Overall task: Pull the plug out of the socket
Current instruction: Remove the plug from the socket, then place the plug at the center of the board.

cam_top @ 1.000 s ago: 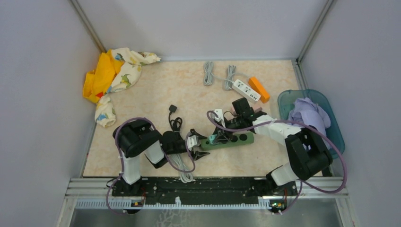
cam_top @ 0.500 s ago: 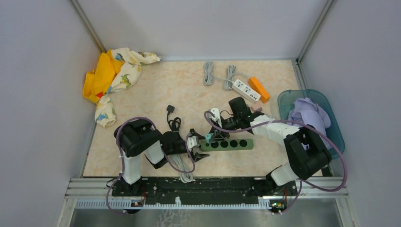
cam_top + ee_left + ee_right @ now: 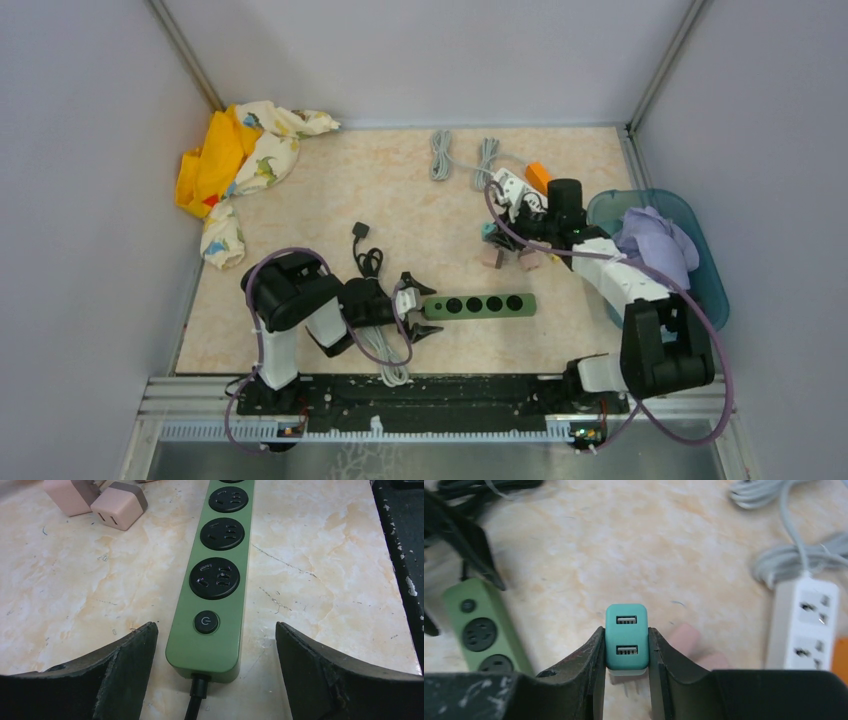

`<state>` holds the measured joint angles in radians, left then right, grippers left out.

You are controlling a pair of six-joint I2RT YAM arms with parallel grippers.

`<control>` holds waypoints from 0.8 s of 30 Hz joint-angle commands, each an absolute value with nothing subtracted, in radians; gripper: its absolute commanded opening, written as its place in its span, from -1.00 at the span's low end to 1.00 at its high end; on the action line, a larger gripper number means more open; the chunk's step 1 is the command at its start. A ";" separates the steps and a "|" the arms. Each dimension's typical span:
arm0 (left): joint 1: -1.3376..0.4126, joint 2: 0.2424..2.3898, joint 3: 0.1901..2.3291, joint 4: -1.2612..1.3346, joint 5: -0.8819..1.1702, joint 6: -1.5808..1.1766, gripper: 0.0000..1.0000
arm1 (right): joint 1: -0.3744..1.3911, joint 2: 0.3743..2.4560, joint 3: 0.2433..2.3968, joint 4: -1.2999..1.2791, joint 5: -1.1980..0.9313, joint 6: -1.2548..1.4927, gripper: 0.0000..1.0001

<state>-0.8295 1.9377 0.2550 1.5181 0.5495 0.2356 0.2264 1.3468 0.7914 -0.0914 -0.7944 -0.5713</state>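
Note:
The green socket strip (image 3: 478, 305) lies flat on the table with all its black outlets empty. My left gripper (image 3: 432, 310) is open, its fingers apart on either side of the strip's switch end (image 3: 206, 622) without touching it. The teal two-port USB plug (image 3: 626, 637) is out of the strip and hangs above the table. My right gripper (image 3: 625, 630) is shut on its sides. In the top view the plug (image 3: 488, 231) sits behind the middle of the strip, near the white strip.
Two pink plugs (image 3: 492, 258) (image 3: 530, 260) lie below the held plug. A white power strip (image 3: 512, 190), an orange block (image 3: 538, 175) and grey cables (image 3: 440, 155) are at the back. A teal bin (image 3: 600, 210) stands right, yellow cloth (image 3: 235, 160) back left, black cable (image 3: 370, 260) near the left arm.
My right gripper pulled the teal plug out of the green strip and carried it back and to the right. My left gripper opened off the strip's end.

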 commanded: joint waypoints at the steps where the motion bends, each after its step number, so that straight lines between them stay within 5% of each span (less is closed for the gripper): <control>1: -0.833 1.951 0.242 1.673 0.552 0.223 0.85 | 0.154 1.338 0.798 -0.022 -0.613 -0.516 -0.96; 7: -0.833 1.952 0.237 1.686 0.550 0.221 0.85 | 0.116 1.388 0.831 -0.066 -0.490 -0.529 -0.87; 20: -0.832 1.951 0.232 1.695 0.552 0.220 0.85 | 0.113 1.466 0.843 -0.059 -0.364 -0.514 -0.04; 24: -0.833 1.952 0.229 1.702 0.553 0.220 0.85 | 0.112 1.457 0.847 -0.060 -0.365 -0.509 0.05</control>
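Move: The teal plug is already out and in the right fingers; its clear spot among the loose plugs lies about 5 cm ahead, 9 cm right and 10 cm below the right hand. A pink plug lies 1 cm ahead and 4 cm right, another 1 cm back and 14 cm right; the white power strip's middle is some 17 cm ahead and 11 cm right. The green socket strip is 12 cm back, 1 cm left. From the left hand that spot is roughly 17 cm ahead, 19 cm right, about level. Carry the held teal plug with the right hand to the right, about 10 cm, going some 5 cm forward early and sinking about 6 cm, down towards the gap among the pink plugs. Swing the wrist clockwise on the way, fingertips dipping, some 30 degrees in all, then open the fingers about halfway near the end of the descent to let go of the plug. ##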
